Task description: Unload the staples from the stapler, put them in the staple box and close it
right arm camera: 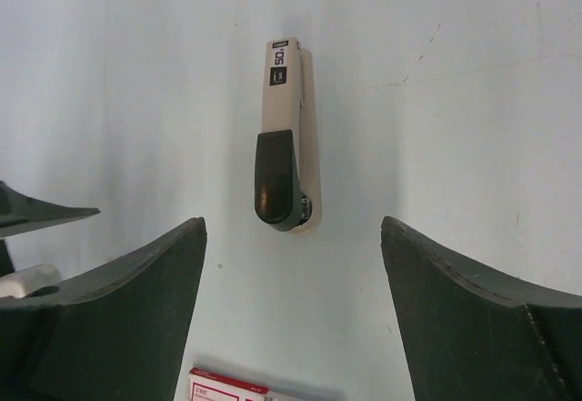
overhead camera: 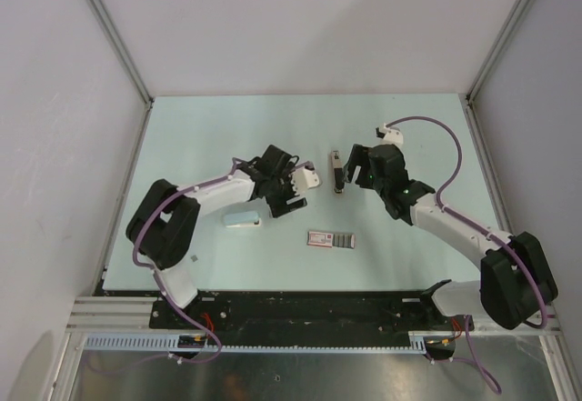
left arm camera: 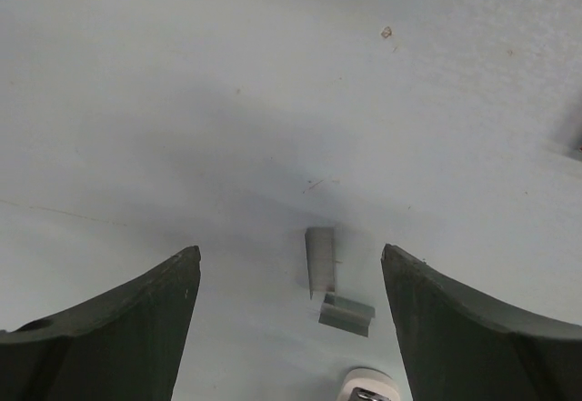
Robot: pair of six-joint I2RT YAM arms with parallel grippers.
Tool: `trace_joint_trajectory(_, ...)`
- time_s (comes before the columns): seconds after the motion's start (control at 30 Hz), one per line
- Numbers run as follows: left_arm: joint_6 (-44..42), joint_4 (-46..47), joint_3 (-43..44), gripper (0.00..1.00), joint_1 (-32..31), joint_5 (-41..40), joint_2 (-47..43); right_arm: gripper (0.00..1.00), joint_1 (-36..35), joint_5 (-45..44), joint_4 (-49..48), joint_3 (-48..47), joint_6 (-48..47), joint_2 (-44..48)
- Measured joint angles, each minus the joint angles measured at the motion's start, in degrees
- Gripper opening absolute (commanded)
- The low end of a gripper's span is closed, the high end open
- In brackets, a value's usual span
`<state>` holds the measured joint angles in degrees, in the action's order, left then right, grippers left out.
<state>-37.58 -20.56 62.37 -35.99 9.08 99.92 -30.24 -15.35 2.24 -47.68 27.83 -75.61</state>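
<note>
The stapler (overhead camera: 336, 172) lies flat at mid-table. In the right wrist view it (right arm camera: 284, 160) is a slim beige bar with a black lever on top and sits just beyond my fingers. My right gripper (right arm camera: 293, 223) is open and empty, hovering right next to the stapler in the top view (overhead camera: 351, 170). My left gripper (left arm camera: 291, 250) is open and empty above two short grey staple strips (left arm camera: 320, 260), which lie loose on the table between its fingers. In the top view the left gripper (overhead camera: 293, 192) hides the strips.
A flat pink-and-grey box (overhead camera: 331, 240) lies nearer the front; its edge shows in the right wrist view (right arm camera: 227, 387). A pale blue-white wedge (overhead camera: 244, 220) lies beside the left arm. Grey walls enclose the table on three sides.
</note>
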Motion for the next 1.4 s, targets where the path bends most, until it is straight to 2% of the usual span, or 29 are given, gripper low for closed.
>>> trace_joint_trajectory(0.33, 0.0, -2.9, 1.5, 0.83, 0.0, -0.1, 3.2, 0.76, 0.2, 1.3, 0.0, 0.0, 0.5, 0.6)
trace_joint_trajectory(0.8, 0.1, -6.3, 6.1, 0.67, 0.0, -0.5, 6.7, 0.67, 0.3, 2.6, 0.0, 0.2, 1.0, 1.6)
trace_joint_trajectory(0.87, 0.1, -6.7, 6.5, 0.62, 0.0, -0.5, 7.0, 0.65, 0.3, 2.8, 0.1, 0.5, 1.0, 2.3)
trace_joint_trajectory(1.17, 0.1, -8.0, 6.9, 0.28, 0.0, 0.2, 7.5, 0.62, 1.3, 3.8, 0.1, 0.8, 1.0, 3.2)
trace_joint_trajectory(1.4, 0.0, -9.4, 7.5, 0.17, 0.0, 0.7, 8.0, 0.58, 1.8, 4.3, 0.3, 0.9, 1.1, 3.7)
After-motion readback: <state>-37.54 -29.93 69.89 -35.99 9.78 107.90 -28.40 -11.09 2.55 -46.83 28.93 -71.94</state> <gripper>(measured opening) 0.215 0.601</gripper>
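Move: The staple strip I want lies almost right under my left fingertips, about 3 cm down and 1 cm back. A shorter staple piece lies 2 cm behind it and 1 cm to its left. The stapler is some 9 cm ahead and 11 cm right of my left hand, the red-and-white staple box about 10 cm back and 10 cm right. From my right hand the strip is roughly 4 cm back, 13 cm left and 14 cm down. I lower my open left hand about 2.5 cm onto the staple strip, most of it early on, while its wrist tips some 10 degrees. Then I bring the fingers in from nearly wide open until the tips stand close against the strip's two sides, starting to pinch it at the table. My empty right hand rises about 1.5 cm beside the stapler, its fingers narrowing partway. ##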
